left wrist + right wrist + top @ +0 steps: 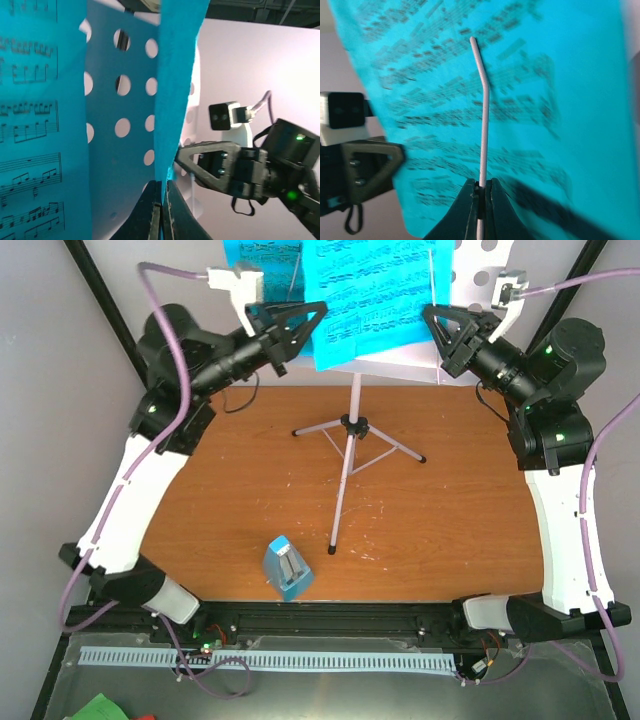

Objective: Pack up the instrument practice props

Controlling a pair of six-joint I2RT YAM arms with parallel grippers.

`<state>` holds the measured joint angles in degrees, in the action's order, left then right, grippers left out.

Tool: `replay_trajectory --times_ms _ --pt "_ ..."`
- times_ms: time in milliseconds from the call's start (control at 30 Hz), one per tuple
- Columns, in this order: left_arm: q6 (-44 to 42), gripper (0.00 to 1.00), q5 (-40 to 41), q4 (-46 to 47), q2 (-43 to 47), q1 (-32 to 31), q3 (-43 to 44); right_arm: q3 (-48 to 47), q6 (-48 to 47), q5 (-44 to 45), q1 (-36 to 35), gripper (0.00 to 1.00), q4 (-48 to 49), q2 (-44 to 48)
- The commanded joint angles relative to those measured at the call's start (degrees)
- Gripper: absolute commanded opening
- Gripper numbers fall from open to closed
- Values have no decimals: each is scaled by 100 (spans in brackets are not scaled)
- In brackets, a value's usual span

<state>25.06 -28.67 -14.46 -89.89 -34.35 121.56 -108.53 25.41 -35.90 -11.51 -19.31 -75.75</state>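
The grey tripod music stand (352,426) rises from mid-table, its perforated desk (478,268) at the back. Bright-blue sheet-music pages (372,290) lie against the desk. My left gripper (318,316) is shut on the left edge of one page (181,75), pinched between its jaws (163,192); a second page (30,125) hangs beside it. My right gripper (432,322) is shut on the stand's thin white page-holder wire (483,125), which runs up in front of the blue page (545,100). The light-blue metronome (287,568) stands near the front edge, away from both grippers.
The stand's three legs (385,445) spread over the brown tabletop (460,520). A slotted grey cable duct (270,659) runs along the near edge beyond the arm bases. Black frame posts (95,290) flank the back corners. Something green (105,708) lies at the bottom left.
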Motion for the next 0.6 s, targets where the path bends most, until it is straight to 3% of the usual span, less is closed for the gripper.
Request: replay_trajectory --times_ms 0,100,267,433,567 --pt "-141 0 149 -42 657 268 -359 115 -28 66 -58 3 41 111" --pt "106 0 -54 97 985 686 -700 171 -7 158 -60 3 41 133" --pt "111 0 -295 -265 1044 1099 -487 222 63 259 -62 3 59 144" --pt "284 0 -493 -267 1238 1688 -695 261 105 274 -63 20 50 153" --pt "525 0 -963 -121 1350 2190 -988 278 81 319 -62 27 50 213"
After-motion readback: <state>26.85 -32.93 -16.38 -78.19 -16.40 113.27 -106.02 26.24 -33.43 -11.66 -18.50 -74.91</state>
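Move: The left hand already pinches the near sheet music by its left edge; the sheet's middle lies about 8 cm to its right and 3 cm ahead. The stand's white plate is centred some 9 cm right and 5 ahead, the second sheet about 5 cm left and 4 ahead, all roughly level. The stand's right holding arm, about 15 cm right and 1 ahead, is already between the right fingers; the near sheet's middle lies some 7 cm left and 2 ahead of that hand. Leftward in one quick sweep of about 11 cm, the left hand keeps its pinch on the near sheet's edge and draws it across the plate, away from the right hand, first arching up and slightly back, then down and forward again, turning some 15 degrees counter-clockwise. The right hand stays almost in place with the holding arm, its fingers easing partly open late on. ##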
